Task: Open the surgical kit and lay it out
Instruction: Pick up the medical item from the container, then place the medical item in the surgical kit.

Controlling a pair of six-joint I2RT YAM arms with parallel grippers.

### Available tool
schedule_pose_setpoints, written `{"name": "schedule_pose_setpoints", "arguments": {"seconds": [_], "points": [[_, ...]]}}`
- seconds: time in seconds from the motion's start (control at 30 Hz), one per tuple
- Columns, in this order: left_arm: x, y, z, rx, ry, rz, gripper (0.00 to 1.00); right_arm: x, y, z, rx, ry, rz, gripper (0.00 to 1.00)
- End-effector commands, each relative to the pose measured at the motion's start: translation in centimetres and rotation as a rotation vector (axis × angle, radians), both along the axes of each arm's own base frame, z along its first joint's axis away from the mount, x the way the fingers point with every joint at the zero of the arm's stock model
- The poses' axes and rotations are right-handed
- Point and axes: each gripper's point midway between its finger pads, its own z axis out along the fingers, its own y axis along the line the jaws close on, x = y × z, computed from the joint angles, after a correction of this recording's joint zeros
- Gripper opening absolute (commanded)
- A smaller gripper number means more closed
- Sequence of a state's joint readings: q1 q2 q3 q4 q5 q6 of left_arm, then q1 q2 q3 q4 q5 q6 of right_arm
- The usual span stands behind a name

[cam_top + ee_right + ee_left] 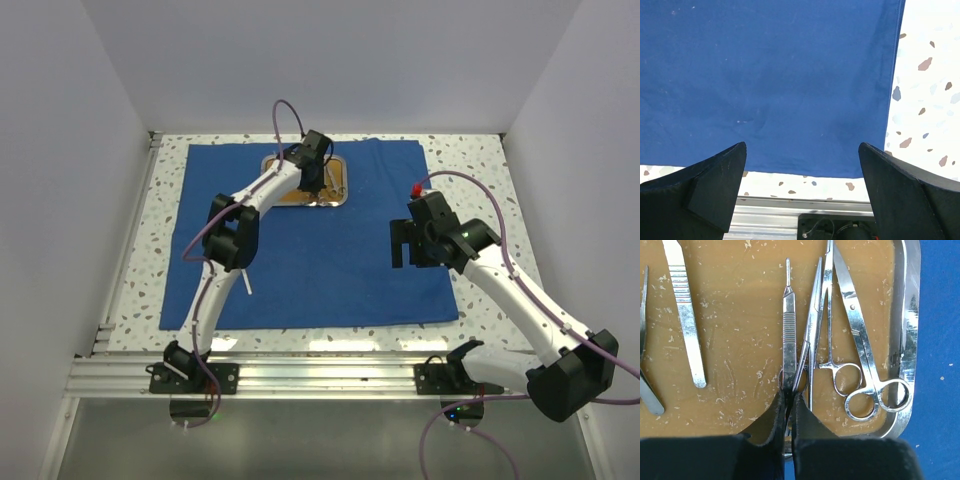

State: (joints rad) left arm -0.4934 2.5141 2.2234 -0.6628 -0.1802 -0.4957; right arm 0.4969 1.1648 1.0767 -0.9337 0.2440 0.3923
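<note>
The royal-blue cloth wrap point(320, 250) lies spread flat on the table. At its far middle sits the steel tray point(340, 195) with an orange-brown inside. My left gripper point(312, 185) reaches down into the tray. In the left wrist view the left gripper point(789, 392) is shut on the near end of a thin ribbed steel instrument point(789, 335). Right beside it lie slim tweezers point(812, 325), a ring-handled clamp point(829, 315) and scissors point(860, 340). A flat ribbed tweezer point(685, 315) lies further left. My right gripper point(400, 245) hovers open over the cloth point(765, 75) near its near right corner.
The tray rim point(907, 315) runs close to the right of the scissors. Another steel instrument point(645, 365) shows at the left edge of the left wrist view. Speckled tabletop point(925, 100) borders the cloth. An aluminium rail point(320, 375) lines the near edge.
</note>
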Motion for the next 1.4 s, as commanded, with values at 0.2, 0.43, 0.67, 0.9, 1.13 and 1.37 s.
{"name": "schedule_pose_setpoints", "arguments": {"seconds": [0.2, 0.43, 0.67, 0.9, 1.13, 1.37], "points": [[-0.2, 1.0, 9.5, 0.001, -0.109, 0.001, 0.0, 1.0, 0.5, 1.6, 0.026, -0.056, 0.021, 0.99], [-2.3, 2.1, 14.6, -0.007, -0.151, 0.009, 0.0, 0.4, 0.6, 1.8, 0.072, -0.083, 0.002, 0.98], [-7.0, 3.5, 15.1, 0.012, -0.106, 0.017, 0.0, -1.0, 0.5, 1.4, 0.126, -0.094, -0.016, 0.98], [-15.8, 3.3, 13.5, -0.024, -0.033, 0.027, 0.0, -2.7, -0.1, 0.7, 0.14, -0.091, -0.02, 0.98], [-24.7, 5.6, 10.9, -0.051, 0.025, 0.088, 0.0, -3.8, 0.1, 0.4, 0.173, -0.074, 0.0, 0.98], [-31.0, 2.8, 9.5, -0.14, 0.08, 0.064, 0.0, -4.0, 0.6, 0.5, 0.193, -0.073, 0.031, 0.98]]}}
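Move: My left hand is already shut on a scalpel handle and a second slim instrument, low over the tray's near part. The clear cloth they go to lies about 30 cm back and 5 cm left; the instrument already laid out is some 27 cm back and 18 cm left. The scissors left in the tray are roughly 5 cm ahead and 5 cm to my right. From my right hand that clear cloth is about 27 cm left, level fore and aft, 15 cm below. I keep the pinch and lift the scalpel handle and the slim instrument with my left hand, up some 14 cm out of the tray. Then I sweep back nearly 30 cm over the cloth, drifting about 5 cm left and sinking 5 cm on the way, slowing towards the end. My open, empty right hand draws back about 4 cm. ##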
